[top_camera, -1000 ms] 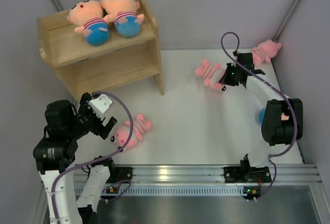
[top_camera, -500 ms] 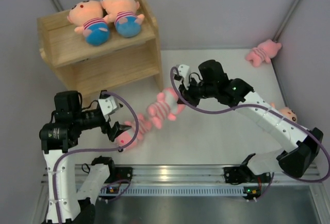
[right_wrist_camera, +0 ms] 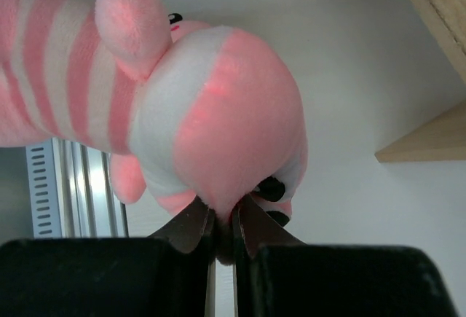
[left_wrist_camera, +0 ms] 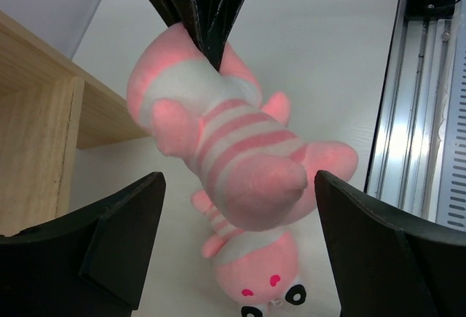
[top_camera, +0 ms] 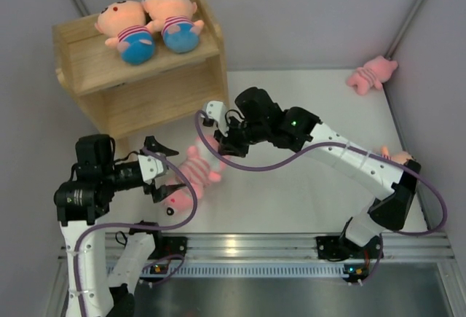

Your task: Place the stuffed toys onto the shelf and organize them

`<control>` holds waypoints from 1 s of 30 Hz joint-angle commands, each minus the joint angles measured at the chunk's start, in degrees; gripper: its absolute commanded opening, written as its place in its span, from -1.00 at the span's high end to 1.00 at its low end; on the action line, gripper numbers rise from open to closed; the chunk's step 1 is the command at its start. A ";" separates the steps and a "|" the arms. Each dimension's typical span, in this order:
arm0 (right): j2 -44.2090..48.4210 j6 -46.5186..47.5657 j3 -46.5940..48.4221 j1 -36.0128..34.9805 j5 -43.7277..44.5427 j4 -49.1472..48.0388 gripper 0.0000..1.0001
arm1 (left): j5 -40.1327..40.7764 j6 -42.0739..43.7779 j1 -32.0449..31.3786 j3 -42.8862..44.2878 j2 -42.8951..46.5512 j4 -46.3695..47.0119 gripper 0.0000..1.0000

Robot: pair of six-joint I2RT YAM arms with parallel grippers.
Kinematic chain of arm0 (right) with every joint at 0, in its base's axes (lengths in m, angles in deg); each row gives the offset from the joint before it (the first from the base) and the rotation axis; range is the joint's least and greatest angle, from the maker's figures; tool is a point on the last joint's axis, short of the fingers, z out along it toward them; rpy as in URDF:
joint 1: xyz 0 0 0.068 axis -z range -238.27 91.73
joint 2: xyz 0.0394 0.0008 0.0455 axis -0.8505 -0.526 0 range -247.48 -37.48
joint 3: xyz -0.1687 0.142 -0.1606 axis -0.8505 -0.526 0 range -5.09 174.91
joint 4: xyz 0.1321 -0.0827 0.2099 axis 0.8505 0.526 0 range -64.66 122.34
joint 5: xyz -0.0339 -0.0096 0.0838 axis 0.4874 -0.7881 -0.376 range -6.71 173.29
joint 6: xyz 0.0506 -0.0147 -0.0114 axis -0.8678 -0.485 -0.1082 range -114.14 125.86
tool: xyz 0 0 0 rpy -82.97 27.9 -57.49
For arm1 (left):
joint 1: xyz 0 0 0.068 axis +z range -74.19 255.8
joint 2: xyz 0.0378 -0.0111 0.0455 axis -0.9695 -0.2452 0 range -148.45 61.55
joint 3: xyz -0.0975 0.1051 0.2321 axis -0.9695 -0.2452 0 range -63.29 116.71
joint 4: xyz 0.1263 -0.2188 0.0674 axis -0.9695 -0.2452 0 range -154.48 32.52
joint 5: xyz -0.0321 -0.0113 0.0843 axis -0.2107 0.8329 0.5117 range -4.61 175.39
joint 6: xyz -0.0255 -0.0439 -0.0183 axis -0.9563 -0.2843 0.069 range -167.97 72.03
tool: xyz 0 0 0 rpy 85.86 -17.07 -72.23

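The wooden shelf [top_camera: 149, 87] stands at the back left with two peach dolls [top_camera: 124, 29] [top_camera: 173, 20] lying on its top tier. My right gripper [top_camera: 218, 143] is shut on a striped pink pig [top_camera: 198, 167] and holds it above the table in front of the shelf; in the right wrist view the gripper [right_wrist_camera: 222, 222] pinches the pig's head [right_wrist_camera: 211, 106]. My left gripper [top_camera: 163, 167] is open and empty, with the held pig [left_wrist_camera: 233, 149] hanging between its fingers [left_wrist_camera: 120, 237]. A second pig [left_wrist_camera: 255, 273] lies on the table under it. A third pig [top_camera: 371, 73] lies at the far right.
A third peach doll [top_camera: 397, 158] shows partly behind the right arm at the right edge. The shelf's side panel [left_wrist_camera: 36, 135] is close on the left of the left gripper. The metal rail [top_camera: 247, 248] runs along the near edge.
My right arm has carried the pig from the back right across to the left, up in front of the shelf. My left gripper has turned and begun to close around it.
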State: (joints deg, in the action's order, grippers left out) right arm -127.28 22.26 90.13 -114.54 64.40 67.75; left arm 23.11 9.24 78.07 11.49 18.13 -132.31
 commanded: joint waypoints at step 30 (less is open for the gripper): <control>26.95 -10.69 -23.67 -1.65 27.24 -26.07 -0.70 | 25.70 -55.26 0.64 -17.75 -2.26 70.51 1.00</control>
State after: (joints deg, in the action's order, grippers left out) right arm -101.64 13.13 67.63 -116.48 89.62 45.64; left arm 44.57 -38.84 79.12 -5.62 20.80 -74.58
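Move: Between the open left fingers' reach and the right hand hangs the pink toy; its middle is about 6 cm right and 3 cm ahead of the left hand, roughly level. From the right hand, which grips its head, it lies some 6 cm left and 5 cm back. The lower shelf board is about 20 cm ahead of the left hand, 3 cm left and 8 cm below; the lying pink toy is about 5 cm ahead, 3 cm right, 25 cm below. Closing as it sinks about 2 cm, the left hand pinches the pink toy by a leg; the right then opens wide, lets go of the head and backs off to the right, rising, about 8 cm. The left carries the toy forward some 12 cm towards the lower shelf, rising and edging left, swinging counter-clockwise about 30 degrees while the fingertips tip up. ##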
